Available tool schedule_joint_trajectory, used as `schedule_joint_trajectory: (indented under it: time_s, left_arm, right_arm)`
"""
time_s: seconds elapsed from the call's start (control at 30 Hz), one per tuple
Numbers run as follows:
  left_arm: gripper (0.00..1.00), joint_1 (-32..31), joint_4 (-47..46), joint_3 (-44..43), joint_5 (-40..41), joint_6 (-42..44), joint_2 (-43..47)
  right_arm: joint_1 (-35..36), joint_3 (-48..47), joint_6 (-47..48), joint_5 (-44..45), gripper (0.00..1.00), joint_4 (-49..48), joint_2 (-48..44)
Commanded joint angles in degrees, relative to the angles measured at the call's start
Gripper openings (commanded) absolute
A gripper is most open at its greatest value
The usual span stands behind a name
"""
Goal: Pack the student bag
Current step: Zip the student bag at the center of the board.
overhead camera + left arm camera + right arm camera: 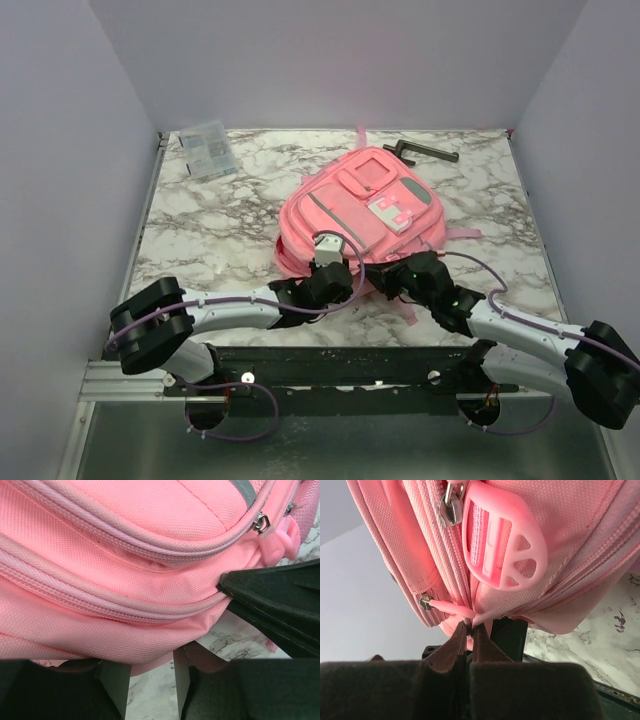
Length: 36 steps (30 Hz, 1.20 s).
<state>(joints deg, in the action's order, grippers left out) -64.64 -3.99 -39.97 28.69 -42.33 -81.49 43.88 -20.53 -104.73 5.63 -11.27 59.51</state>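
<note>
The pink student bag (360, 205) lies flat on the marble table, front pockets up. My left gripper (335, 265) is at its near edge. In the left wrist view that gripper (150, 680) stands open, bare marble between its fingers and the bag's lower seam (125, 630) just beyond the tips. My right gripper (388, 275) meets the same edge from the right. In the right wrist view it (470, 626) is shut on a fold of the bag's fabric, just below a pink zipper pull (451, 609) and a pink strap buckle (502, 545).
A clear plastic box (207, 150) lies at the back left of the table. A black handled tool (420, 151) lies at the back, behind the bag. The right gripper's dark finger (272, 612) shows in the left wrist view, pressed to the bag's side.
</note>
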Motion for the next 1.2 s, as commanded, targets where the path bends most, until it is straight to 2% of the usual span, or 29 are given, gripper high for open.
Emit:
schedule_joint_trajectory:
  time_s: [0.0,0.2,0.23,0.4,0.5,0.7,0.8,0.87,0.93,1.03,1.07,1.1,1.17]
  left_arm:
    - [0.33,0.6,6.3,-3.1,8.2,0.3,-3.5]
    - [0.02,3.6,11.8,-2.8,6.9,0.1,-3.7]
    - [0.00,4.2,12.5,-2.5,6.5,0.8,-2.9]
    - [0.00,5.1,12.7,0.9,10.1,3.9,2.4]
    - [0.00,6.2,15.9,4.0,11.7,1.5,6.8]
    - [0.00,9.9,18.3,11.8,9.7,0.6,18.1]
    - [0.00,10.4,16.2,13.1,2.6,4.1,23.7]
    - [0.00,10.3,11.3,13.7,-5.8,7.6,26.6]
    - [0.00,10.2,9.0,13.9,-9.7,7.5,27.5]
    - [0.00,10.4,8.7,12.5,-12.9,7.2,26.5]
    - [0.00,10.4,8.9,11.3,-14.2,7.8,25.9]
    - [0.00,10.4,8.8,10.7,-16.3,8.0,25.5]
    - [0.00,10.4,8.4,9.2,-20.1,6.9,24.3]
  right_arm:
    - [0.0,-3.4,-0.6,2.9,0.00,-1.3,-2.5]
    - [0.0,-1.3,-3.9,3.4,0.00,1.1,-4.9]
    - [-0.1,-0.6,-3.9,3.6,0.00,0.6,-6.0]
    - [0.0,-1.8,0.3,8.8,0.00,9.2,-12.7]
    - [-0.1,-1.7,2.1,11.7,0.00,13.9,-16.3]
    - [-0.6,-3.5,10.8,14.6,0.00,19.6,-18.8]
    - [-2.4,-3.6,20.5,12.4,0.00,17.0,-19.0]
    - [-2.8,-6.9,27.5,10.0,0.00,20.4,-16.6]
    - [-2.9,-7.6,34.0,6.9,0.01,20.4,-14.0]
    - [-2.9,-7.5,40.2,1.4,0.25,18.5,-12.1]
    - [-3.0,-8.0,41.1,-0.3,0.38,18.6,-11.4]
    - [-2.9,-8.7,41.7,-1.6,0.48,19.3,-10.4]
    - [-2.9,-8.9,41.5,-3.4,0.60,20.0,-8.5]
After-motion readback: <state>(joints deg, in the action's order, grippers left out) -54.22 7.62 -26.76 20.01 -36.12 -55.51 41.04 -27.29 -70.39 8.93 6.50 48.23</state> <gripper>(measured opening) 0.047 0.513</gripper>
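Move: The bag's main zip pull, hidden under the overhanging fabric, lies about at the left fingertips, between the half-open pads. The shut right fingers hold the corner of the bag some 4 cm to the right of it, 1 cm farther out and 3 cm higher. The front pocket's zip pulls are roughly 3 cm ahead and 8 cm right of the left hand, about 3 cm above it. From the right hand, the main pull is about 4 cm left, 1 cm back and 3 cm down. Leftward along the bag's near lower edge goes the left hand: its fingers first close on the zip pull, lift a couple of centimetres, then sweep quickly some 13 cm left and ease back to about 10, still pinching. The right hand, at first holding the bag's corner, comes free of it, up and right about 5 cm each, then sinks partway while rolling and opening halfway. ##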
